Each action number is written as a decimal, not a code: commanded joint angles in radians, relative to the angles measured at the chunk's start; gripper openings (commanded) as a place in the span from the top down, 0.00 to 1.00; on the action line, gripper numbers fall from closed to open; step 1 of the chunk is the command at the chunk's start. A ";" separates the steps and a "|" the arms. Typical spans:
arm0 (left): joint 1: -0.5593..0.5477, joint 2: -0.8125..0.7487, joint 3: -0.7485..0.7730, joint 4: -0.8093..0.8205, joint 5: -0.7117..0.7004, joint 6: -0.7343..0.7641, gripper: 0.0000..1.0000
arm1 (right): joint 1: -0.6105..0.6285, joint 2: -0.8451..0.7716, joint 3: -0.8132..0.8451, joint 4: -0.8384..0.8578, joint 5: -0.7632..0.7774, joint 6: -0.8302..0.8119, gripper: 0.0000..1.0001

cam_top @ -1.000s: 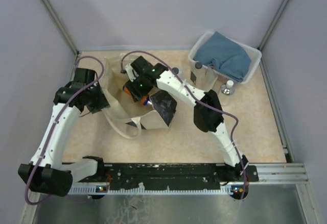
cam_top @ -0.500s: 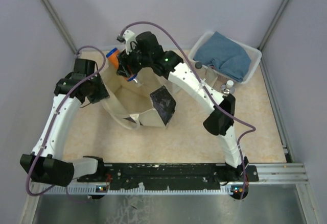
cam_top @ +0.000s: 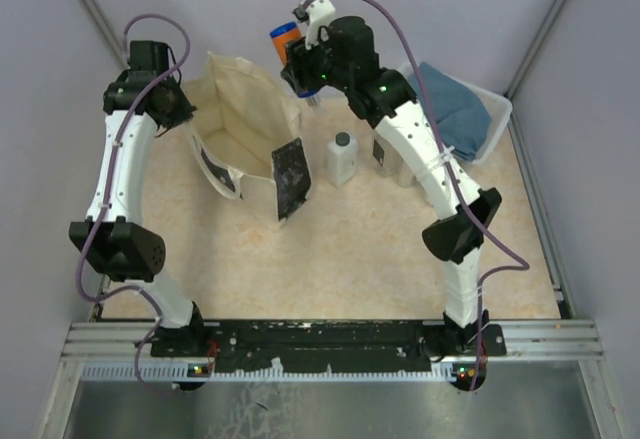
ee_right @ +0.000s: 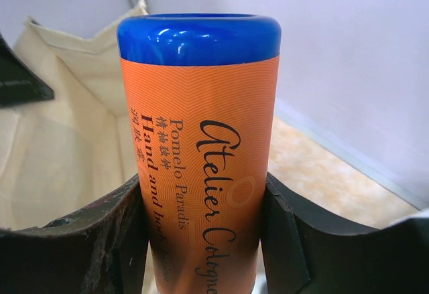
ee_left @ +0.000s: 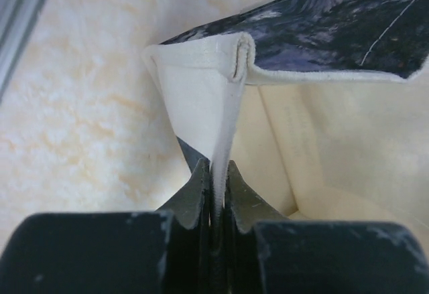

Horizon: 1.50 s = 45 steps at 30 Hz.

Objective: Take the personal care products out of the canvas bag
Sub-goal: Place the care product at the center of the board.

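The cream canvas bag [cam_top: 245, 119] with dark printed panels stands open at the back left. My left gripper [cam_top: 178, 109] is shut on its rim [ee_left: 224, 140] and holds it up. My right gripper [cam_top: 295, 54] is shut on the blue-and-orange bottle [cam_top: 285, 39], held high to the right of the bag's mouth; the wrist view shows the orange body and blue cap [ee_right: 201, 126] between the fingers [ee_right: 295, 240]. A white bottle with a grey cap [cam_top: 342, 157] stands on the table right of the bag. Pale bottles [cam_top: 385, 154] stand partly hidden behind my right arm.
A white plastic basket [cam_top: 490, 134] with a blue folded cloth [cam_top: 455, 94] sits at the back right. Grey walls close in the table on three sides. My right arm stretches over the table's right half.
My right gripper has lifted the blue-and-orange bottle out of the bag and moved it up and to the right. My left gripper has raised the bag's rim, so the bag stands taller.
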 commanded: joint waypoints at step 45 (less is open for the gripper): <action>-0.101 -0.835 -0.870 1.071 0.536 -0.342 0.00 | -0.379 -0.591 -1.036 1.284 -0.429 1.227 1.00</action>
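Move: The right hand already holds the orange bottle high up. The board's center lies about 5 cm back from it, 4 cm right and some 40 cm below. The white bottle stands 2 cm ahead and 6 cm right, 34 cm below; the labelled bottle at the same depth is 18 cm right. The canvas bag's middle is about 19 cm left, 2 cm ahead. The left hand still pinches its rim: the bag's middle is 11 cm right, 3 cm ahead, 17 cm below. Rightward in two steps, about 13 cm in all, the right hand carries the still-gripped orange bottle past over the white bottle, rolling its left side up some 50 degrees. Meanwhile the left pulls the bag's rim about 6 cm forward and left, opens wide and lets go, rises steeply while drawing back, then sinks partway and swings right, fingers tipping up. ##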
